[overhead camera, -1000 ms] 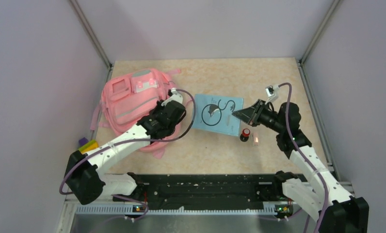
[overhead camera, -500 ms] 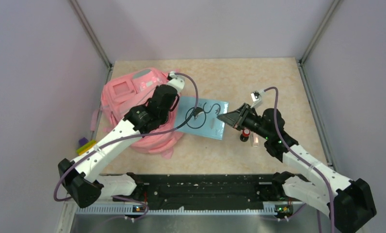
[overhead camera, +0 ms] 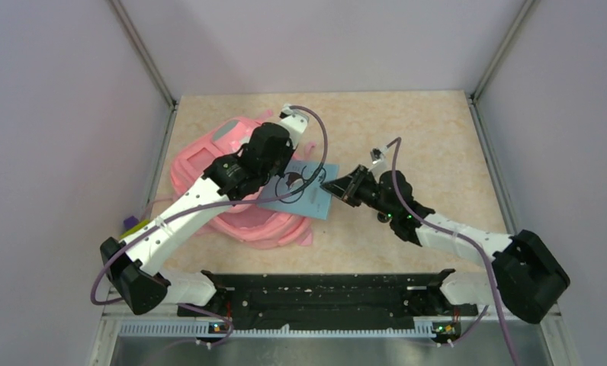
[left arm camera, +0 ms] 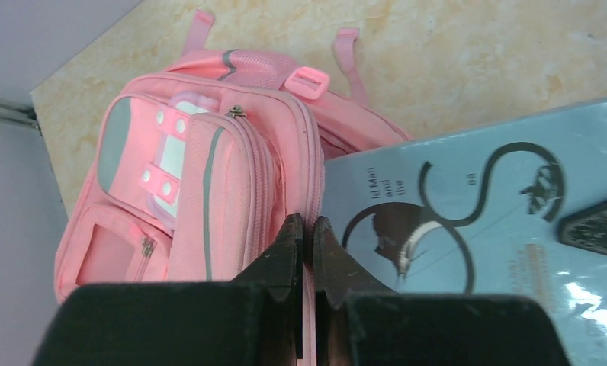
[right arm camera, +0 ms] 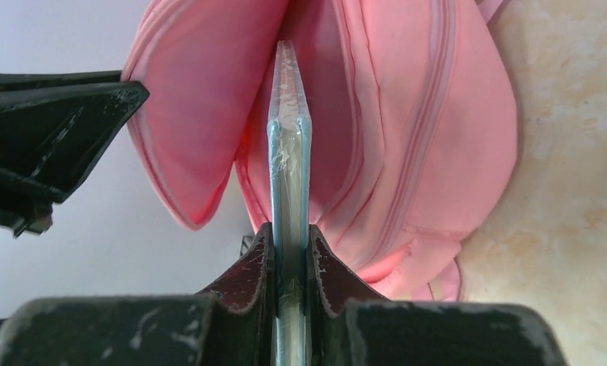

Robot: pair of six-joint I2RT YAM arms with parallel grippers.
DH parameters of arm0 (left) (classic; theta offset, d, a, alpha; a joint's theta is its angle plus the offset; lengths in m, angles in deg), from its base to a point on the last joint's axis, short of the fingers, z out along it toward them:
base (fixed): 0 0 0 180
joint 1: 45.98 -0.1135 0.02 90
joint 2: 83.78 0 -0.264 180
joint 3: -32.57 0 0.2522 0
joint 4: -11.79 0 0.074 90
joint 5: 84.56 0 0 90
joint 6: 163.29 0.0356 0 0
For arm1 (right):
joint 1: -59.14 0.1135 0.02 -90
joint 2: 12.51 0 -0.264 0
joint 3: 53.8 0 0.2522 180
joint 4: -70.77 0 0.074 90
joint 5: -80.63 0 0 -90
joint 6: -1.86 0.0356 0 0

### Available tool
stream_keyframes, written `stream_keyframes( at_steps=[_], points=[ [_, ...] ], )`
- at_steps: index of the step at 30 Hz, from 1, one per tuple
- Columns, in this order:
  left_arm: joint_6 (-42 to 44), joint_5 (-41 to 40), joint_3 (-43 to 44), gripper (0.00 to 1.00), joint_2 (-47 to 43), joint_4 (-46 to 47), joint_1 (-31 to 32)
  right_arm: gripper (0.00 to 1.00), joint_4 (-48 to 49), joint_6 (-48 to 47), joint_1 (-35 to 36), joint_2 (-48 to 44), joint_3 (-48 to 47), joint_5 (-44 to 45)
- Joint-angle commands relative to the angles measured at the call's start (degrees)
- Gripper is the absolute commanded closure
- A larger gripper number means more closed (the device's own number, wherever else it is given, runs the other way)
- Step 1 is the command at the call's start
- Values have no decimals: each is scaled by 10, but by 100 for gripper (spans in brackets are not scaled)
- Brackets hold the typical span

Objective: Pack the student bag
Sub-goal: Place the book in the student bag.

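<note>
The student bag (overhead camera: 192, 164) is a soft pink backpack lying at the left of the table, its main opening pulled wide. My left gripper (overhead camera: 268, 183) is shut on the pink rim (left arm camera: 308, 194) of that opening and holds it up. My right gripper (overhead camera: 332, 185) is shut on a thin light-blue book (overhead camera: 304, 194) with a black swirl drawing (left arm camera: 468, 221). In the right wrist view the book (right arm camera: 289, 145) stands edge-on between the jaws, its far end inside the bag's pink mouth (right arm camera: 407, 114). The left fingers (right arm camera: 52, 145) show beside it.
A yellow and purple object (overhead camera: 136, 226) lies at the table's left edge beside the bag. A black rail (overhead camera: 316, 290) runs along the near edge between the arm bases. Metal posts and grey walls close in the back and sides.
The left gripper shut on the bag's rim and lifted it, moving back and right. The right gripper carried the book leftward into the bag's opening. The bag shifted and its mouth was pulled open.
</note>
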Motion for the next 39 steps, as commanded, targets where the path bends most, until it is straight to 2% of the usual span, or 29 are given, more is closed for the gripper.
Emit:
stream_keyframes(
  at_steps=[1,8,13,20,24,27,32,36,39],
  points=[
    [-16,68,18,100,-18,85,7,100,145,16,28,64,-70,55],
    [-35,133,4,100,-20,94,7,100,211,6,92,238,-154,133],
    [-35,133,-6,100,-36,94,6,100,259,0,110,351,-221,165],
    [-68,185,-8,100,-40,96,6,90,264,-31,131,482,-351,189],
    [-71,188,-11,100,-35,94,6,79,259,-34,135,534,-407,194],
    [-70,173,-14,100,-39,93,5,65,284,-57,136,513,-374,205],
    [-71,174,-15,100,-41,90,-2,35,363,-103,136,419,-241,222],
    [-78,182,-7,100,-30,81,-11,24,363,-123,136,340,-152,204],
    [-81,184,-4,100,-28,78,-18,23,369,-127,137,270,-74,213]
  ],
)
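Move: The bag's open mouth, where the right hand is taking the book, lies about 14 cm to that hand's left, 4 cm ahead and 6 cm below. The held book's middle is some 8 cm left, 4 cm ahead and 2 cm lower. The flap edge in the left fingers is roughly 11 cm left, 6 cm ahead and 7 cm higher. From the left hand, the mouth is about 3 cm left, 2 cm back and 13 cm below. Still pinching the book's edge, the right hand pushes the book left and forward into the bag's mouth, going about 19 cm left, 10 cm forward and slightly down. Its fingers then open wide and let go, and it backs out some 7 cm to the right and 4 cm back, tilting up. The left hand keeps its pinch on the flap edge, easing about 3 cm right and 2 cm back. ##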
